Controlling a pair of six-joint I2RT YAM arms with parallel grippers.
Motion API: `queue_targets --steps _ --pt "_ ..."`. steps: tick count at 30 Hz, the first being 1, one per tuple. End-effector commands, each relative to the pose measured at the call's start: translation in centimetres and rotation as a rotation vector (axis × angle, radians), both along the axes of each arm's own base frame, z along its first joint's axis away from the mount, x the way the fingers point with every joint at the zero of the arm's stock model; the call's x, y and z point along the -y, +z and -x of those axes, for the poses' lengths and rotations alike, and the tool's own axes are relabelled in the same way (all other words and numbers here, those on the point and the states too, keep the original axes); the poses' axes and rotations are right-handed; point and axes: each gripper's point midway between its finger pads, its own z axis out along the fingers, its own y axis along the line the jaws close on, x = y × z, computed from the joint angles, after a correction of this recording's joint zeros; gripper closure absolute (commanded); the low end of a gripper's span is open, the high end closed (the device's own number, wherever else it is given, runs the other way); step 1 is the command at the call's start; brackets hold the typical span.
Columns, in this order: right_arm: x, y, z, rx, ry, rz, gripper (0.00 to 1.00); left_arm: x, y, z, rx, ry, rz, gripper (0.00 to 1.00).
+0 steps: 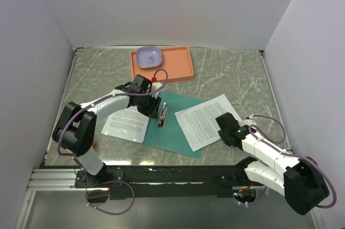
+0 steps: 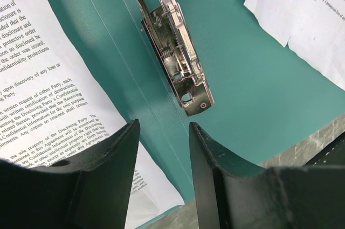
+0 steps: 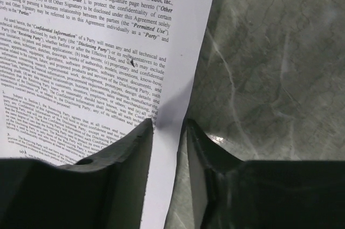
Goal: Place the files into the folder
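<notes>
The teal folder (image 1: 180, 132) lies open in the middle of the table, its metal fastener (image 1: 162, 116) along the spine. One file (image 1: 125, 124) lies over the folder's left edge, another (image 1: 205, 121) over its right side. My left gripper (image 1: 156, 108) hovers open just above the fastener (image 2: 180, 73), with only bare folder (image 2: 259, 78) between its fingers (image 2: 164, 124). The right gripper (image 1: 221, 122) is low over the right file's edge. Its fingers straddle the sheet's white margin (image 3: 183, 78), with a gap still showing between them (image 3: 168, 124).
An orange tray (image 1: 175, 70) holding a lilac bowl (image 1: 149, 56) sits at the back, just beyond the left arm. White walls close in the marble tabletop (image 1: 232, 78) on three sides.
</notes>
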Motion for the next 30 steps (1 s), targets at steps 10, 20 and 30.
queue_targets --steps 10,20,30 --pt "-0.2 1.4 -1.1 0.101 0.013 -0.023 1.00 0.6 1.5 -0.2 0.032 -0.036 0.029 0.53" --pt "-3.4 4.4 -2.2 0.200 0.259 -0.088 1.00 0.7 1.5 -0.7 0.040 -0.030 0.024 0.53" --pt "-6.6 6.7 -2.3 0.260 0.622 -0.051 1.00 1.6 2.1 -1.9 0.037 -0.027 0.036 0.54"
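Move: The right hand is down at table height astride the near right long edge of the right-hand file, with the sheet's middle some 8 cm ahead and 8 cm to its left. The folder's right half, partly under that sheet, centres about 21 cm left and 6 cm ahead of this hand, and the metal clip is roughly 30 cm left and 11 cm ahead. From the left hand, the file's middle lies about 26 cm to the right, 4 cm back and 5 cm lower. The right fingers, still part open at first, shut and pinch the file's edge after a tiny slide forward, then lift it by about 4 cm as the fingertips tip slightly outward. Keeping that pinch, the right hand swings some 4 cm left towards the folder and clip while its wrist turns about 25 degrees counter-clockwise, and the left hand, empty and half open by the clip, rises a little only near the end. ##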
